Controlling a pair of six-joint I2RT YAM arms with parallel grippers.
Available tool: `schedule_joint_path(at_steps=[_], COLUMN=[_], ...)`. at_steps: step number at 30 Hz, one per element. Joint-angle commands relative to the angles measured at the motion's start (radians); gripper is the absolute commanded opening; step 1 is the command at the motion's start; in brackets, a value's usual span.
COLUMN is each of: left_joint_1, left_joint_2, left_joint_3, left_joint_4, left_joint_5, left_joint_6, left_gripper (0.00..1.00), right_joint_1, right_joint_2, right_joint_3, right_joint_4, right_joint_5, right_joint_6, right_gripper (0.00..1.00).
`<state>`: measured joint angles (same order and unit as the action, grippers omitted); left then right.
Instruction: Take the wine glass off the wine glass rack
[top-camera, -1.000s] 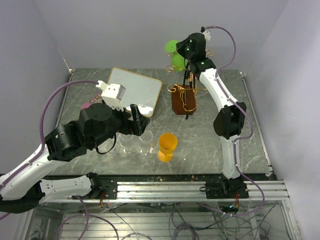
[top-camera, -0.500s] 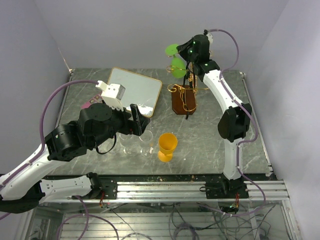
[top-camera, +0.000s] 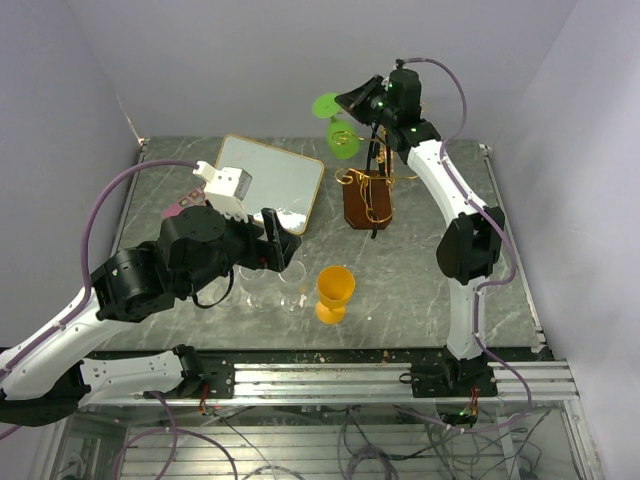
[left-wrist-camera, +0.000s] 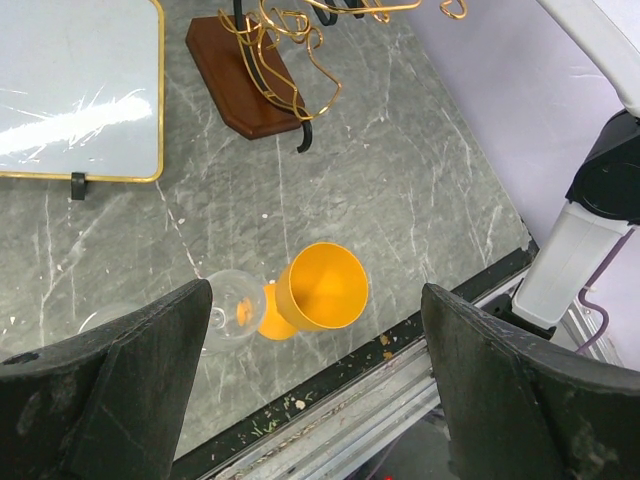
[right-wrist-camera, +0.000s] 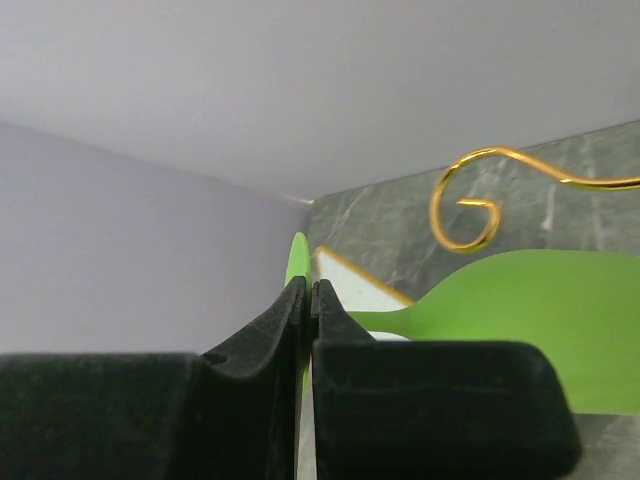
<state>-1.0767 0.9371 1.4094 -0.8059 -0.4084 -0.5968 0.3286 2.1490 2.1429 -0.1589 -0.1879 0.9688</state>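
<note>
A green wine glass (top-camera: 343, 141) hangs upside down high over the table's back. Its flat foot (top-camera: 325, 104) is pinched in my right gripper (top-camera: 346, 100), which is shut on it. In the right wrist view the closed gripper (right-wrist-camera: 311, 292) holds the foot's thin edge (right-wrist-camera: 297, 258), with the stem and bowl (right-wrist-camera: 520, 320) running right. A gold scroll end (right-wrist-camera: 465, 214) of the wine glass rack (top-camera: 366, 197) curls just above the bowl. The rack's brown base (left-wrist-camera: 250, 82) stands on the table. My left gripper (top-camera: 272, 236) hovers open and empty (left-wrist-camera: 315, 400) over the near table.
An orange wine glass (top-camera: 335, 290) (left-wrist-camera: 321, 288) stands near the front edge, with a clear glass (top-camera: 266, 287) (left-wrist-camera: 226, 304) to its left. A gold-framed mirror tray (top-camera: 270, 180) (left-wrist-camera: 70, 90) lies at the back left. The metal rail (top-camera: 330, 375) borders the front.
My right gripper has carried the green glass to the left and a little higher, away from the rack's post. The left arm has not moved.
</note>
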Motion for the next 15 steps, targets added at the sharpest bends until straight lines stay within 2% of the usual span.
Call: schedule_joint_path(at_steps=[1, 8, 15], left_joint_1=[0.001, 0.001, 0.001], left_joint_2=[0.004, 0.014, 0.033], left_joint_3=[-0.006, -0.006, -0.003], left_joint_4=[0.022, 0.031, 0.056], left_joint_5=[0.012, 0.019, 0.035], left_joint_6=[-0.011, -0.011, -0.011], left_gripper=[0.96, 0.95, 0.95], right_joint_1=[0.001, 0.001, 0.0], right_joint_2=[-0.043, -0.146, -0.323], right_joint_3=[0.022, -0.109, -0.244], right_joint_4=[0.087, 0.259, 0.349], right_joint_5=[-0.151, -0.284, -0.319], right_joint_6=[0.089, 0.229, 0.292], right_gripper=[0.0, 0.0, 0.0])
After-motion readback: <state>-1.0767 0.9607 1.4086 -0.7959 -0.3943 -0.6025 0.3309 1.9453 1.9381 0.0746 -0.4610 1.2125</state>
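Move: In the right hand, gripped by its stem with the bowl hanging down, is the green wine glass. It is bound for the glasses already set down: the orange one stands some 44 cm back, about level sideways and 20 cm below, with a clear glass roughly 9 cm to its left. The rack's middle is about 8 cm back and 10 cm right of the hand, the whiteboard some 19 cm left and 4 cm back. From the left hand, the orange glass is about 12 cm right, 3 cm back, 24 cm below. Lifting the already unhooked green glass up beside the rack, the right hand rises about 7 cm and draws back nearly as far, gaining speed, with a small shift left early on. The wrist rolls its left side up and turns counter-clockwise, some 15 degrees each; the shut fingers keep their pinch on the stem. ##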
